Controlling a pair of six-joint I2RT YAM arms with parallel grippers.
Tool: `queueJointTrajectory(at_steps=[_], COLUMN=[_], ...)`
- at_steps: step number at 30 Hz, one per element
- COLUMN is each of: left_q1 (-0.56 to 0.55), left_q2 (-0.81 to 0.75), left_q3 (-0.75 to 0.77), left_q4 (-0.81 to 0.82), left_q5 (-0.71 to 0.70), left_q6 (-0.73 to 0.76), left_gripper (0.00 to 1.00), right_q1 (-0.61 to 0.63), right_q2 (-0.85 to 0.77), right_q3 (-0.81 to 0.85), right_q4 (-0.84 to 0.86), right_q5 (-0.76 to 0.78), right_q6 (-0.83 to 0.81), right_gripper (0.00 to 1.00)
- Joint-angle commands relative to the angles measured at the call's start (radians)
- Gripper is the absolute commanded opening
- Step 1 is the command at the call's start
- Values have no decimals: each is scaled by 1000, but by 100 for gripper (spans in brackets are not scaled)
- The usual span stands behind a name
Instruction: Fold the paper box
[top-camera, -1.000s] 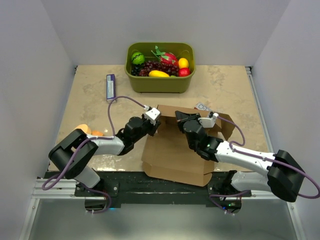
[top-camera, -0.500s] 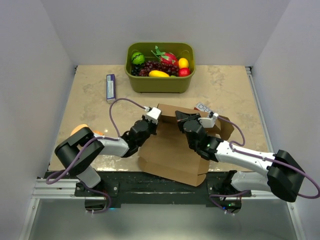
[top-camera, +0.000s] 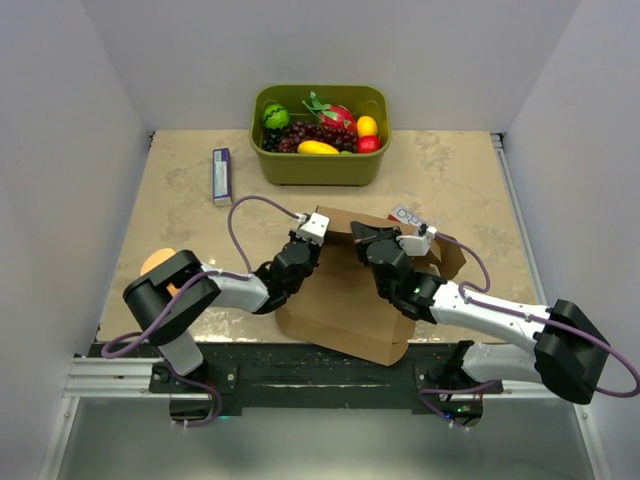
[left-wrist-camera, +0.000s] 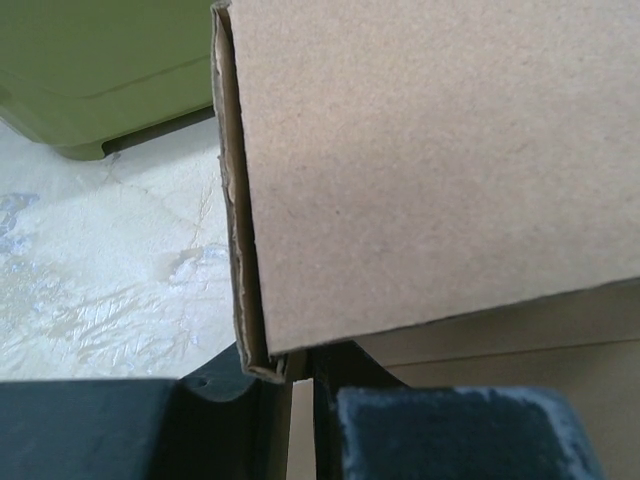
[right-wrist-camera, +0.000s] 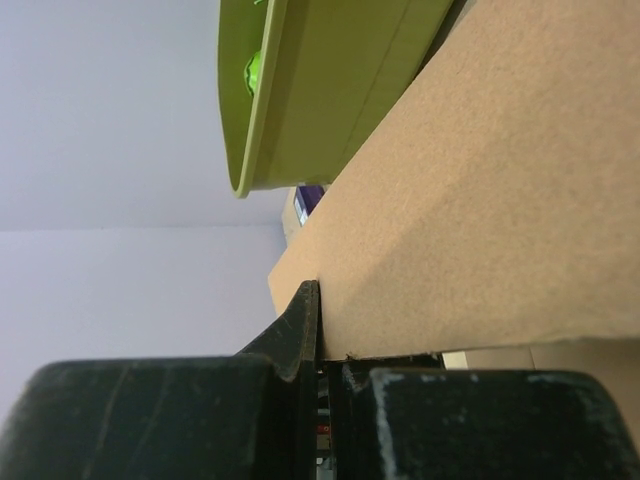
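The paper box (top-camera: 345, 300) is a brown cardboard sheet lying partly folded in the middle of the table. Its near edge hangs over the table's front. My left gripper (top-camera: 306, 248) is at the box's back left corner. In the left wrist view it (left-wrist-camera: 295, 375) is shut on the doubled edge of an upright flap (left-wrist-camera: 430, 170). My right gripper (top-camera: 366, 244) is at the box's back edge, just right of the left one. The right wrist view shows it (right-wrist-camera: 328, 350) shut on a thin cardboard panel (right-wrist-camera: 500, 220).
An olive-green tub (top-camera: 320, 150) of fruit stands at the back centre, close behind the box, and shows in both wrist views (left-wrist-camera: 90, 60) (right-wrist-camera: 320, 100). A purple packet (top-camera: 221, 173) lies at back left. An orange object (top-camera: 155, 262) sits behind the left arm. A white tag (top-camera: 405, 214) lies by the box's right flap.
My left gripper has slid right to the box's back left corner and closed on the flap. The box's near left part has shifted slightly left. The right arm has stayed put.
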Motion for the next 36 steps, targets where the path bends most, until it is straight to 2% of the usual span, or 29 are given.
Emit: queueJointTrajectory(at_steps=[1,3,4,5,6,8,9,11,12,15,18,20,23,28,36], left_q1=[20,27,41,50,66,115,130,182,197,251,300,333,357,394,429], left_q2=[-28,-48,-68,-79,-97,-123,-151,-179,-203,-242,-262,-265,-271,-259,-254], left_q3=[32,46,53,70,78,92,93,96,99,110,127,142,147,147,144], left_q4=[-43,-122,-159,-201,-283,-360,-424,-478,-533,-627,-704,-732,-758,-769,-770], left_q5=[-57,-29,8,29,77,129,178,227,262,307,370,399,414,424,424], left_q6=[63,31,17,8,-3,-36,-47,-61,-64,-55,-56,-67,-72,-69,-64], left_gripper=[0,0,0,0,0,0,0,0,0,0,0,0,0,0,0], right_q1=[19,19,18,19,19,18,18,15,13,-42,-184,-260,-271,-286,-317], right_q2=[4,-17,-28,-43,-74,-111,-129,-181,-195,-233,-215,-180,-186,-295,-319], right_q3=[11,19,19,16,14,13,13,26,39,108,174,201,175,114,135], right_q4=[-148,-133,-124,-114,-93,-62,-29,1,-31,-148,-282,-346,-403,-410,-509], right_q5=[-41,-33,-27,-24,-16,-21,-30,-65,-71,-141,-348,-404,-354,-297,-220], right_q6=[-100,-144,-205,-244,-325,-440,-574,-711,-800,-934,-1008,-1036,-1082,-1086,-1125], right_gripper=[5,19,40,50,65,72,77,80,84,90,94,94,96,98,98])
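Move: The right hand, pinching the box's far panel, is going for the upright flap at the panel's right end, about 22 cm to its right, 4 cm back and 8 cm lower; the red-white carton lies some 16 cm right, 5 cm ahead, 17 cm below. The left hand already holds the panel's left corner, bound for a spot 10 cm left and 2 cm ahead at the same height; from this hand the green bin is about 24 cm straight ahead and the purple box 25 cm left, 15 cm ahead, 8 cm lower. The right hand opens wide and lets go of the far panel, backs off a little, rises some 6 cm clear of it, then swings about 12 cm right and sinks most of the way again, rolling left side down by nearly 60 degrees, so its open fingers end by the box's right end and its flap. Meanwhile the left hand keeps its pinch on the left corner and drags the box about 10 cm to the left and slightly forward, tipping its fingers down some 20 degrees, so the flap comes to meet the right hand. ##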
